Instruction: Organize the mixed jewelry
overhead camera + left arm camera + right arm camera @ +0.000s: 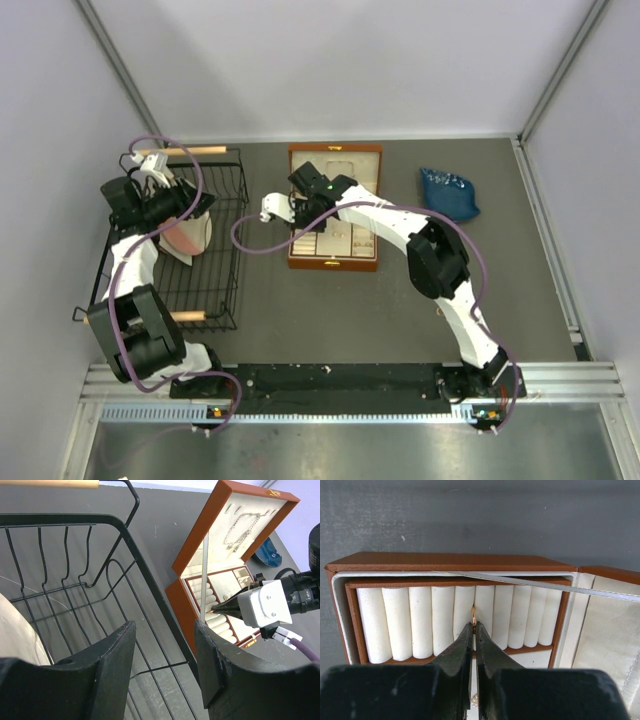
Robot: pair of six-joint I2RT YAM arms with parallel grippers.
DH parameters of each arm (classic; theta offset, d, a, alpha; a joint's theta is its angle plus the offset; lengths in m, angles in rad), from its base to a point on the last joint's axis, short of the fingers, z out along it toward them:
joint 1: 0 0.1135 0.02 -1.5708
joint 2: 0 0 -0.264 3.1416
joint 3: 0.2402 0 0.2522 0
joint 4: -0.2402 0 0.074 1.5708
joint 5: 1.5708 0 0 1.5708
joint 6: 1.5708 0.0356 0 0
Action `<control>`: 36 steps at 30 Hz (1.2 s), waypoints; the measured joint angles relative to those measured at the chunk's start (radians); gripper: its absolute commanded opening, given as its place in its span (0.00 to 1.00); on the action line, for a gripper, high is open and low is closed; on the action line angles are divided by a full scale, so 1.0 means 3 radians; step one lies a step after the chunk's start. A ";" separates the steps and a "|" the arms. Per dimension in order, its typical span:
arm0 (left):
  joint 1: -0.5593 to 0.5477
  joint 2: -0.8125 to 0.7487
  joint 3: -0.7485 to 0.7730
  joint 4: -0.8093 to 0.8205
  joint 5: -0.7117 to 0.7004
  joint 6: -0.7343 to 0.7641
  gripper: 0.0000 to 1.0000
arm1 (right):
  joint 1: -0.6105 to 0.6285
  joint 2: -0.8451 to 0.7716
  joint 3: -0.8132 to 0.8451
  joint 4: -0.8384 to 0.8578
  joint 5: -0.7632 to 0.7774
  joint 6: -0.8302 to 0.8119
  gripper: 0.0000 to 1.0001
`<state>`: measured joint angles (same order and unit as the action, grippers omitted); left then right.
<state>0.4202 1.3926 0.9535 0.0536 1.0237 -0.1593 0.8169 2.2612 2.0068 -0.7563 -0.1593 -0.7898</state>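
Observation:
The brown wooden box (335, 262) stands open mid-table, its lid tilted back. My right gripper (473, 625) is shut on a tiny gold-coloured ring (473, 614), whose top edge sits in the slit between two cream rolls (442, 620) of the box (445, 560). In the top view this gripper (302, 228) hangs over the box's left side. A silvery chain necklace (242, 527) lies against the cream lining of the lid. My left gripper (165, 640) is open and holds nothing, above the black wire rack (60, 520), left of the box (200, 560).
The wire rack (215, 290) with wooden handles (195, 150) fills the left of the table and holds a cream, rounded object (188, 238). A blue bag (448, 192) lies right of the box. A thin white strap (204, 575) runs from lid to base.

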 measured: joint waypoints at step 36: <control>0.0078 0.0042 0.0000 0.0008 0.0084 0.0004 0.53 | 0.0085 0.0109 0.0253 -0.0202 0.0308 0.0029 0.24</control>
<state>0.4435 1.4052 0.9535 0.0559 1.0489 -0.1581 0.8425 2.2940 2.0827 -0.8169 -0.0669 -0.7811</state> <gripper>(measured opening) 0.528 0.229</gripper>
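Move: The right hand already holds a gold ring upright at the slot between the fifth and sixth white rolls, counted from the robot's side. That slot lies about 1 cm left of the hand point and 1 cm below, level fore and aft. From this hand, the pearl clusters lie some 4 cm right and 1 cm ahead, the box's left wall about 4 cm left and level, the open lid's middle roughly 10 cm ahead and 7 cm right. From the left hand the slot is about 26 cm right, 1 cm back and 15 cm lower. The right hand stays almost in place over the white rolls, still pinching the gold ring, and sinks only about half a centimetre into the slot while the wrist tips some five degrees so that the fingers point more steeply down. Then the fingers part to roughly a quarter of their range, one to the robot's side of the ring and one beyond, letting go of the ring, and the hand starts up by under a centimetre as they go on opening. ##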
